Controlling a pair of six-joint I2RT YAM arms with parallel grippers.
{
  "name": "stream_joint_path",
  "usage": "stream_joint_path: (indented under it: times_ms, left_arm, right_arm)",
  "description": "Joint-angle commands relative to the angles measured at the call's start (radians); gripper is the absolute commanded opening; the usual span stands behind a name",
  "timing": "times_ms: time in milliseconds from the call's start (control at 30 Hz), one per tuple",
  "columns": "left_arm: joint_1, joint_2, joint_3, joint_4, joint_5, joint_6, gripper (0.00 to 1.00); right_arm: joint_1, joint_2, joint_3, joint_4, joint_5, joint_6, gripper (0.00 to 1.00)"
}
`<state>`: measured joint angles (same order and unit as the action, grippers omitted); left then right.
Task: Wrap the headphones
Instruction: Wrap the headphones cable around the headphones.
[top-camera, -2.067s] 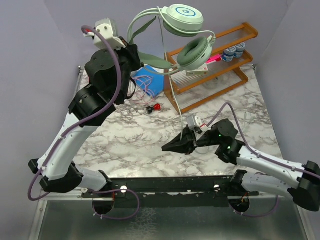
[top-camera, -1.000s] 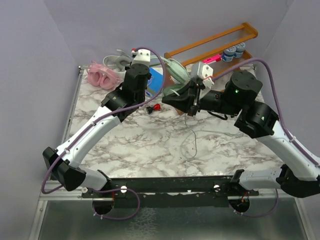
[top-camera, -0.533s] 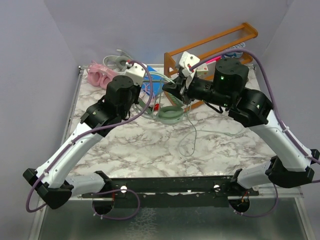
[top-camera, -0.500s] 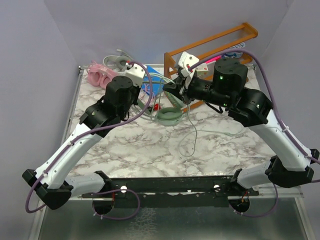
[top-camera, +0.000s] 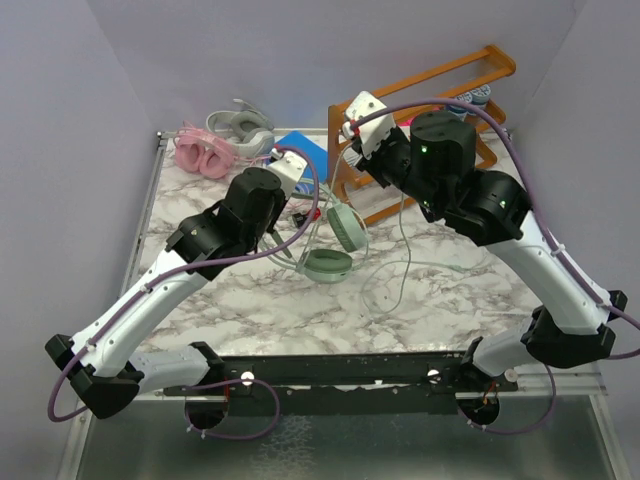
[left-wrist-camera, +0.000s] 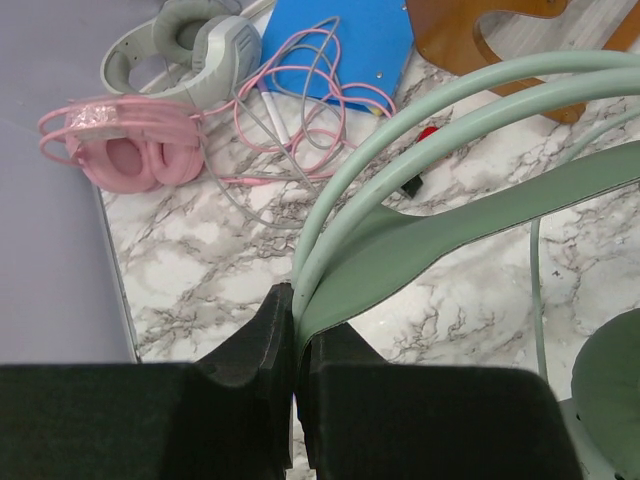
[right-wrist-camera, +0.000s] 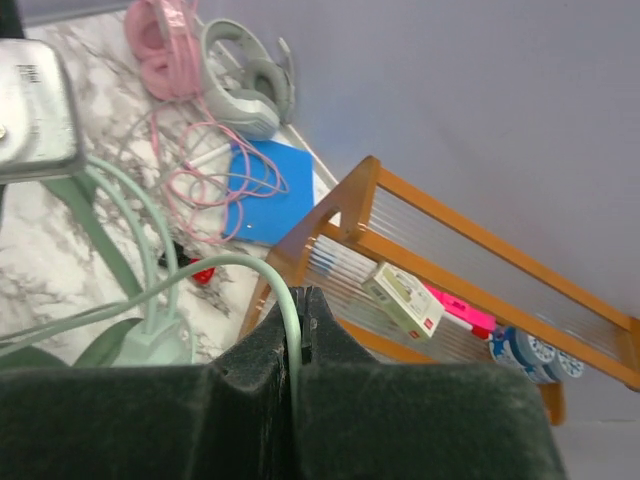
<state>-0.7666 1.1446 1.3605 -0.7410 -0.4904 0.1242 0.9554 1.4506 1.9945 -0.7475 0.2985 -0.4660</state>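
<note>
The mint green headphones (top-camera: 336, 246) hang just over the marble table, cups low and headband (left-wrist-camera: 450, 205) running up to the left. My left gripper (top-camera: 287, 228) is shut on that headband, and the band is pinched between its fingers in the left wrist view (left-wrist-camera: 295, 300). My right gripper (top-camera: 358, 160), raised in front of the rack, is shut on the thin mint cable (right-wrist-camera: 250, 265). The cable (top-camera: 403, 235) drops in loops onto the table. The pink headphones (top-camera: 200, 155) and the silver-grey headphones (top-camera: 245, 122) lie at the back left.
A wooden rack (top-camera: 440, 110) stands at the back right, holding a small box (right-wrist-camera: 405, 298) and pink items. A blue pad (top-camera: 305, 150) lies under a tangle of pink cable (left-wrist-camera: 300, 100). A small red-and-black object (left-wrist-camera: 425, 133) lies near it.
The left gripper has carried the mint headphones nearer and lower, and the cups have swung down. The right gripper has risen toward the rack, drawing the cable up with it.
</note>
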Motion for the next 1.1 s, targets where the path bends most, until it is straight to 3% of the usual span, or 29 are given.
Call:
stream_joint_path:
  times_ms: [0, 167, 700, 1067]
  left_arm:
    - [-0.014, -0.042, 0.016, 0.016, 0.048, -0.027, 0.0]
    - [-0.014, -0.12, 0.041, 0.012, 0.184, -0.054, 0.0]
    - [-0.014, -0.213, 0.159, -0.031, 0.381, -0.134, 0.0]
    - [-0.014, -0.229, 0.291, -0.009, 0.4, -0.245, 0.0]
  right_arm:
    - [-0.042, 0.015, 0.003, 0.068, 0.119, -0.062, 0.01]
    - [-0.129, 0.002, -0.074, 0.124, 0.026, -0.039, 0.01]
    - [-0.385, -0.013, -0.264, 0.299, -0.183, 0.135, 0.01]
    - [-0.427, -0.064, -0.523, 0.448, -0.286, 0.26, 0.01]
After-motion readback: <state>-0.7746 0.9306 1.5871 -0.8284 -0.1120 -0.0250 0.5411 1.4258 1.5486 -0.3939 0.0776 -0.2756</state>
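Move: The left gripper holds the green headphones by the headband, with the ear cups about 12 cm to its right and 8 below, level front to back. From it the red-black bulb lies some 10 cm ahead, 5 right and 30 below. The right gripper pinches the cable. From it the cups are about 23 cm below, 2 back and 2 left, and the wooden rack's middle is roughly 18 ahead, 13 right and 35 below. Carry the cable in the shut right gripper forward about 11 cm and to the right, then increasingly down as well, towards the rack, swinging the wrist clockwise. At the same time lift the left gripper about 12 cm and draw it back, keeping its pinch on the headband, turning clockwise and rolling its right side up by some 25 degrees. ##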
